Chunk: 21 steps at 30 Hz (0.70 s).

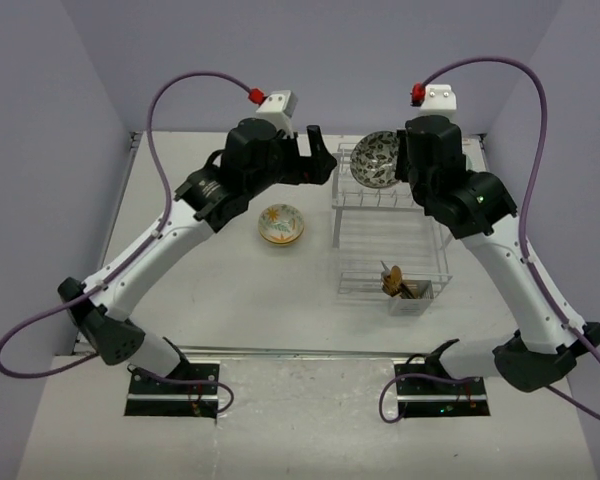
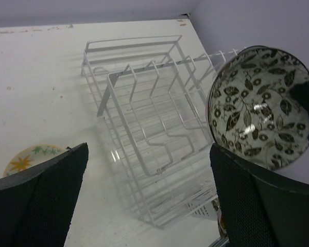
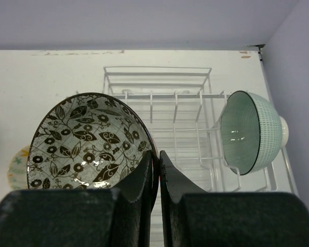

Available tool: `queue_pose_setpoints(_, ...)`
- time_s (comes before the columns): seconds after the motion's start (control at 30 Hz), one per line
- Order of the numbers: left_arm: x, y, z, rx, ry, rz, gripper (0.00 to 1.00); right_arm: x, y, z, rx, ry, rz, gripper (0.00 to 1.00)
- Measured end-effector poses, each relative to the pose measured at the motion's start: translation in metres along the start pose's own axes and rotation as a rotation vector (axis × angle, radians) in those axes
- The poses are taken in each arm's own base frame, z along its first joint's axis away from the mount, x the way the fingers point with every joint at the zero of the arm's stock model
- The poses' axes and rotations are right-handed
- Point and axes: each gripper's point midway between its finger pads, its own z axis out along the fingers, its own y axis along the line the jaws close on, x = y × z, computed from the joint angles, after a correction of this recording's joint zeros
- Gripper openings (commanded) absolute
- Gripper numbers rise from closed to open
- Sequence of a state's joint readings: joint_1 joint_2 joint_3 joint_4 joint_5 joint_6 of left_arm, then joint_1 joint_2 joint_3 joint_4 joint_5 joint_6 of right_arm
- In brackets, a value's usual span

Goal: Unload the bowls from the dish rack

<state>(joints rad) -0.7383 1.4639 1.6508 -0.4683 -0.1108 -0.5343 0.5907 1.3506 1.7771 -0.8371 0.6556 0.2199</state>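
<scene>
My right gripper (image 3: pixel 158 156) is shut on the rim of a black-and-white leaf-patterned bowl (image 3: pixel 87 139) and holds it above the far left part of the white wire dish rack (image 3: pixel 165 98). This bowl also shows in the top view (image 1: pixel 375 158) and the left wrist view (image 2: pixel 262 103). A pale teal bowl (image 3: pixel 250 131) stands on edge in the rack's right side. A yellow-patterned bowl (image 1: pixel 281 224) sits on the table left of the rack (image 1: pixel 390 235). My left gripper (image 2: pixel 149 154) is open and empty, near the rack's far left corner (image 1: pixel 320 160).
A small clear caddy (image 1: pixel 408 292) with cutlery stands at the rack's near right corner. The back wall runs close behind the rack and the right wall close beside it.
</scene>
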Motion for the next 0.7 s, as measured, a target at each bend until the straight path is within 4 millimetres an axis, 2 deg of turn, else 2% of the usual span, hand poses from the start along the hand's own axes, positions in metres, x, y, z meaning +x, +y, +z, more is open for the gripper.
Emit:
queue_pose_setpoints(0.1, 0.005, -0.009, 0.03, -0.026, 0.027, 0.006, 0.99, 0.002, 0.006, -0.011, -0.06, -0.007, 0.035, 0.0)
queue_pose_setpoints(0.17, 0.01, -0.016, 0.043, -0.03, 0.039, 0.012, 0.93, -0.001, 0.01, -0.018, -0.086, -0.019, 0.049, 0.0)
queue_pose_setpoints(0.2, 0.013, -0.02, 0.047, -0.029, 0.047, 0.016, 0.9, -0.001, 0.012, -0.02, -0.099, -0.022, 0.053, 0.0)
queue_pose_setpoints(0.23, 0.015, -0.024, 0.051, -0.027, 0.052, 0.018, 0.82, -0.002, 0.015, -0.023, -0.114, -0.027, 0.06, 0.0)
queue_pose_setpoints(0.3, 0.019, -0.031, 0.056, -0.024, 0.059, 0.016, 0.75, -0.005, 0.022, -0.027, -0.138, -0.041, 0.069, 0.0)
queue_pose_setpoints(0.4, 0.024, -0.039, 0.058, -0.017, 0.065, 0.012, 0.57, -0.003, 0.031, -0.03, -0.161, -0.04, 0.062, 0.0)
queue_pose_setpoints(0.43, 0.025, -0.04, 0.058, -0.016, 0.067, 0.011, 0.37, 0.0, 0.032, -0.029, -0.162, -0.035, 0.057, 0.0)
queue_pose_setpoints(0.47, 0.026, -0.041, 0.059, -0.015, 0.069, 0.004, 0.26, 0.002, 0.034, -0.029, -0.164, -0.031, 0.055, 0.0)
queue_pose_setpoints(0.5, 0.025, -0.041, 0.059, -0.018, 0.067, 0.004, 0.01, 0.005, 0.034, -0.027, -0.161, -0.025, 0.049, 0.0)
queue_pose_setpoints(0.57, 0.025, -0.043, 0.058, -0.01, 0.069, 0.007, 0.0, 0.011, 0.029, -0.024, -0.132, -0.012, 0.034, 0.0)
queue_pose_setpoints(0.7, 0.027, -0.042, 0.056, -0.019, 0.078, 0.018, 0.0, 0.01, 0.027, -0.022, -0.118, -0.02, 0.039, 0.0)
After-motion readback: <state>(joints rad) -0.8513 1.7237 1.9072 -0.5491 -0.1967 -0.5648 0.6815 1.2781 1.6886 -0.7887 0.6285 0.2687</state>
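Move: The black-flowered bowl, held at its right rim by the right hand over the dish rack, has its middle about 12 cm to the right of the left hand, 2 cm ahead and 4 cm below; from the right hand it lies 6 cm left, 1 cm back, 3 cm below. The yellow-flowered bowl is 8 cm ahead and 10 cm left of the left hand, some 34 cm below. From the right hand, the green bowl is 16 cm right, 4 cm ahead, 12 cm lower. The left hand, fingers wide open, slides about 7 cm to the right and sinks some 2 cm as it comes up to the free left rim of the black-flowered bowl, then stops there and closes its fingers fully, pinching the rim between them. The right hand keeps its shut grip on the opposite rim and brings the bowl to meet the left one, about 3 cm left and 2 cm back in all, edging slightly back to the right at the end, with its wrist turned some 5 degrees counter-clockwise. ##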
